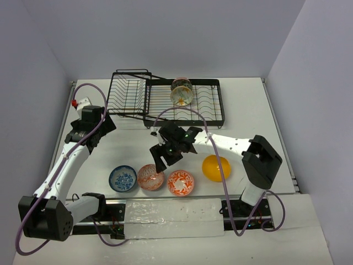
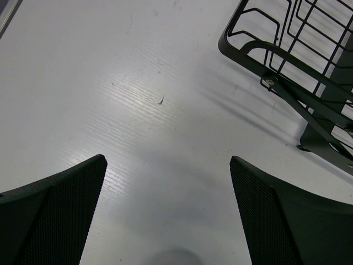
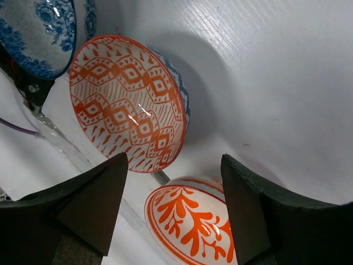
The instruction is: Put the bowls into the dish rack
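Observation:
The black wire dish rack (image 1: 165, 99) stands at the back of the table, with one leaf-patterned bowl (image 1: 181, 91) on its edge among the dividers. Near the front edge sit a blue bowl (image 1: 122, 178), a pink-red patterned bowl (image 1: 150, 176), an orange-red floral bowl (image 1: 181, 182) and a plain orange-yellow bowl (image 1: 215, 168). My right gripper (image 1: 161, 158) hangs open above the patterned bowl (image 3: 127, 102) and the floral bowl (image 3: 193, 226), with nothing between its fingers (image 3: 94, 204). My left gripper (image 1: 108, 125) is open over bare table beside the rack's left end (image 2: 292, 55).
The table's front edge carries a strip of clear tape and the arm bases (image 1: 165, 212). A purple cable (image 1: 182, 113) loops from the right arm past the rack's front edge. Walls close in the table at the back and both sides.

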Tool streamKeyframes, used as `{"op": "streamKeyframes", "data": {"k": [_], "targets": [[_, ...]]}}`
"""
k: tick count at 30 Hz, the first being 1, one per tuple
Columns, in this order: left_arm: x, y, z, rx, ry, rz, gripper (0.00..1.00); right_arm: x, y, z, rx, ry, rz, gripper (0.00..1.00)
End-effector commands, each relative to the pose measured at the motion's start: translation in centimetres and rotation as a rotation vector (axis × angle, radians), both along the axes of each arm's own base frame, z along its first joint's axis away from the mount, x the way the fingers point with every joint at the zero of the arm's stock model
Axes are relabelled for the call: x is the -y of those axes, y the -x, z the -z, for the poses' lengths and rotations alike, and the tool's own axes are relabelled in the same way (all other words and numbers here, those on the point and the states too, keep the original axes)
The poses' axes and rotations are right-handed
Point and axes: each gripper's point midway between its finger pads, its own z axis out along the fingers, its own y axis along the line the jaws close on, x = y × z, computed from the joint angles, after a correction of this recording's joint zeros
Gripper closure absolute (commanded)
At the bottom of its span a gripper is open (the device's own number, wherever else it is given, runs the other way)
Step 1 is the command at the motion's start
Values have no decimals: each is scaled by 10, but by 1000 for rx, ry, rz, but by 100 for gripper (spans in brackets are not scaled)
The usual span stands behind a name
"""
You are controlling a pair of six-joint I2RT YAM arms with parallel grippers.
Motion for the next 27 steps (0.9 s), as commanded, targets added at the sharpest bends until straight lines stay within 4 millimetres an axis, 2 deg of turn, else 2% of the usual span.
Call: {"op": "streamKeyframes", "data": {"k": [1, 7, 10, 17, 27], "targets": [[-2, -2, -6, 25, -5, -17, 1, -15, -5, -4, 20, -25, -13, 25], [-2, -1, -9, 34, -5, -18, 1, -19, 1, 14, -10, 5, -26, 32], [-1, -1, -8, 35, -4, -13, 1, -23, 2, 16, -15, -2, -25, 35], [0, -2, -8, 33, -1, -8, 1, -28, 1, 21, -20, 5, -16, 54], [1, -2, -8, 32, 1, -2, 1, -29, -5, 26, 4, 29, 9, 59]]}}
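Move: The patterned orange bowl's middle is about 4 cm back, 5 cm left and 6 cm below the right hand. The red bowl stands about 12 cm to the right of the patterned bowl and 2 cm nearer the base, the blue bowl about 11 cm to its left and almost level with it. From the idle left hand, the patterned bowl is roughly 20 cm back, 21 cm right and 13 cm below. Down onto the near-hand edge of the patterned orange bowl: the right hand sinks about 4 cm, pausing briefly partway, and edges a little left. Meanwhile the fingers narrow from about three-quarters open to under half, one over the inside and one outside the front-right rim, with the wrist barely tilting; no grip shows yet. ##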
